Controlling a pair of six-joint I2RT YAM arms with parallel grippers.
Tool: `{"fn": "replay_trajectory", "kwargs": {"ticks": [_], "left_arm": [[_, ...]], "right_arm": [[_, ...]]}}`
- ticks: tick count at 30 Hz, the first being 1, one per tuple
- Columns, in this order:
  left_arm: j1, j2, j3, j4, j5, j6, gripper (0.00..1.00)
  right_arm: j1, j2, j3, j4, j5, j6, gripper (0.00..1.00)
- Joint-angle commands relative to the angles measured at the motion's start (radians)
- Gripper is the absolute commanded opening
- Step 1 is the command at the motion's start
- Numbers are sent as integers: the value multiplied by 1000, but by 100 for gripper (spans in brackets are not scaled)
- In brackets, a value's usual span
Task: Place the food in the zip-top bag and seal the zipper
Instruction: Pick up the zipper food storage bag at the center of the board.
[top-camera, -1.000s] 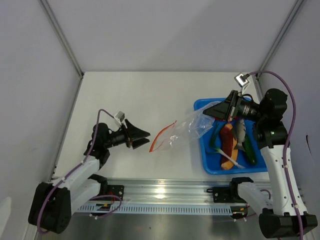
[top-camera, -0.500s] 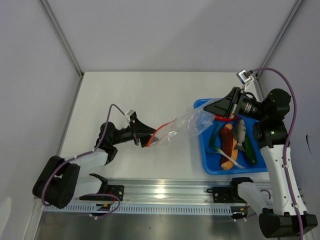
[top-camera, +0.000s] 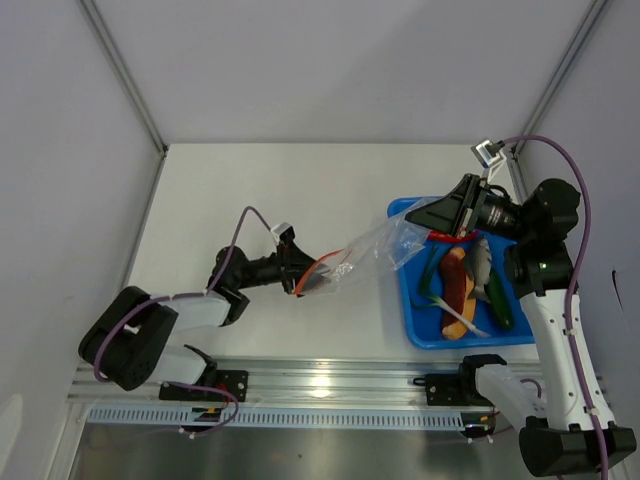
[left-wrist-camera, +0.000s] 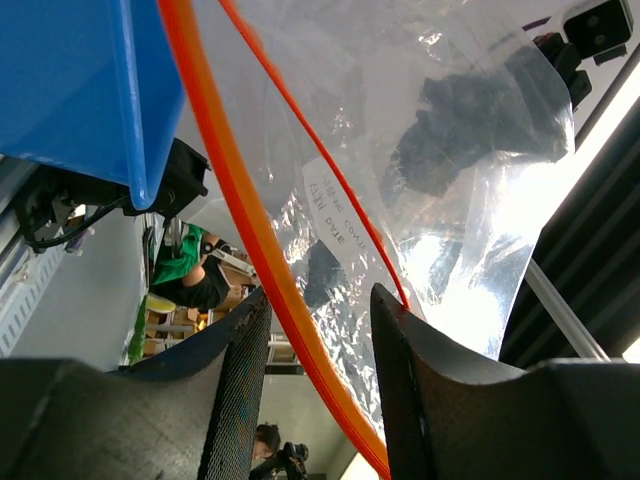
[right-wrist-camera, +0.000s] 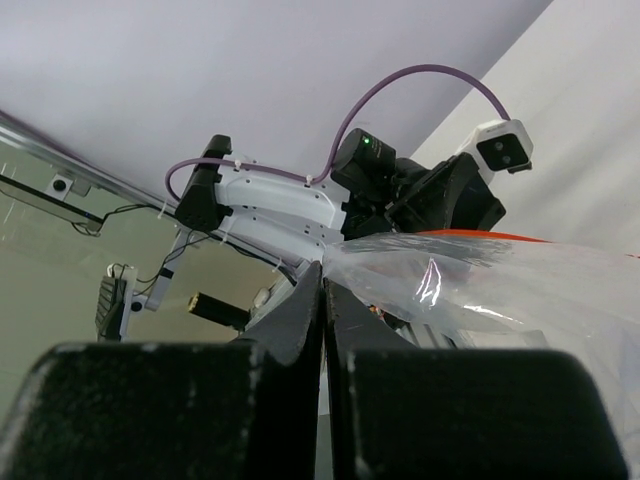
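Note:
The clear zip-top bag (top-camera: 368, 252) hangs stretched between both arms, just left of the tray. My right gripper (top-camera: 408, 219) is shut on its closed end (right-wrist-camera: 470, 285), raised over the tray's left edge. My left gripper (top-camera: 301, 273) is at the bag's mouth, its jaws open around one side of the orange zipper (top-camera: 318, 268). In the left wrist view that strip (left-wrist-camera: 245, 215) runs between the two fingers (left-wrist-camera: 238, 400) with a gap on either side. The food lies in the blue tray (top-camera: 413, 328): red chili (top-camera: 441, 237), sausage in bun (top-camera: 456, 283), cucumber (top-camera: 499, 303), onion stalks (top-camera: 436, 299).
The tray sits at the right side of the white table, close to the right arm's base. A metal rail (top-camera: 330, 385) runs along the near edge. Grey walls enclose the table on the left, back and right.
My left gripper has reached right, from short of the bag to its mouth, and its jaws have narrowed around the zipper strip. The right gripper has held the bag still.

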Motion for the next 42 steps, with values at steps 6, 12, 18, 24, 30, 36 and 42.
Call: {"fn": "replay_trajectory", "kwargs": {"ticks": [6,12,18,24,30,36,42], "left_arm": [[-31,71,74,258,-37,-91,29],[12,44,68,185,1,19,1],[45,-304,302,-912,-107,748,1],[6,-436,580,-1577,-426,1271,1],[0,-496,650,-1783,-584,1444,1],[-17,-518,673,-1935,-732,1538,1],[-23,-599,664,-1987,-861,1538,1]], "right_arm": [[66,-24,-52,73,43,0,0],[72,-26,-29,-228,112,-187,36],[89,-27,-43,-504,251,-384,79],[178,-15,-55,-593,429,-456,81],[374,56,3,-647,733,-487,81],[525,126,70,-714,1052,-502,81],[597,209,130,-744,1219,-485,82]]}}
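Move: The middle of the zipper on the zip-top bag lies about 2 cm to the right of the left fingers, level with them in reach and height, already between the half-open tips. The bag's bottom end, pinched by the right hand, is some 18 cm right of the left hand, 2 cm farther out and 19 cm higher. From the right hand the zipper is about 17 cm left, 2 cm back and 19 cm down; the blue bin's middle is 18 cm right, 3 cm farther out and 38 cm below. The left fingers ease about 1 cm right and shut on the orange zipper mid-length; then the right fingers open and let go of the bag's bottom. Keeping its pinch, the left hand arcs some 11 cm up and back down while going about 12 cm left, turning roughly 80 degrees so the fingers slant down, forward and right. The right hand sinks about 18 cm beside the bin's left rim, tipping its open fingers down. ##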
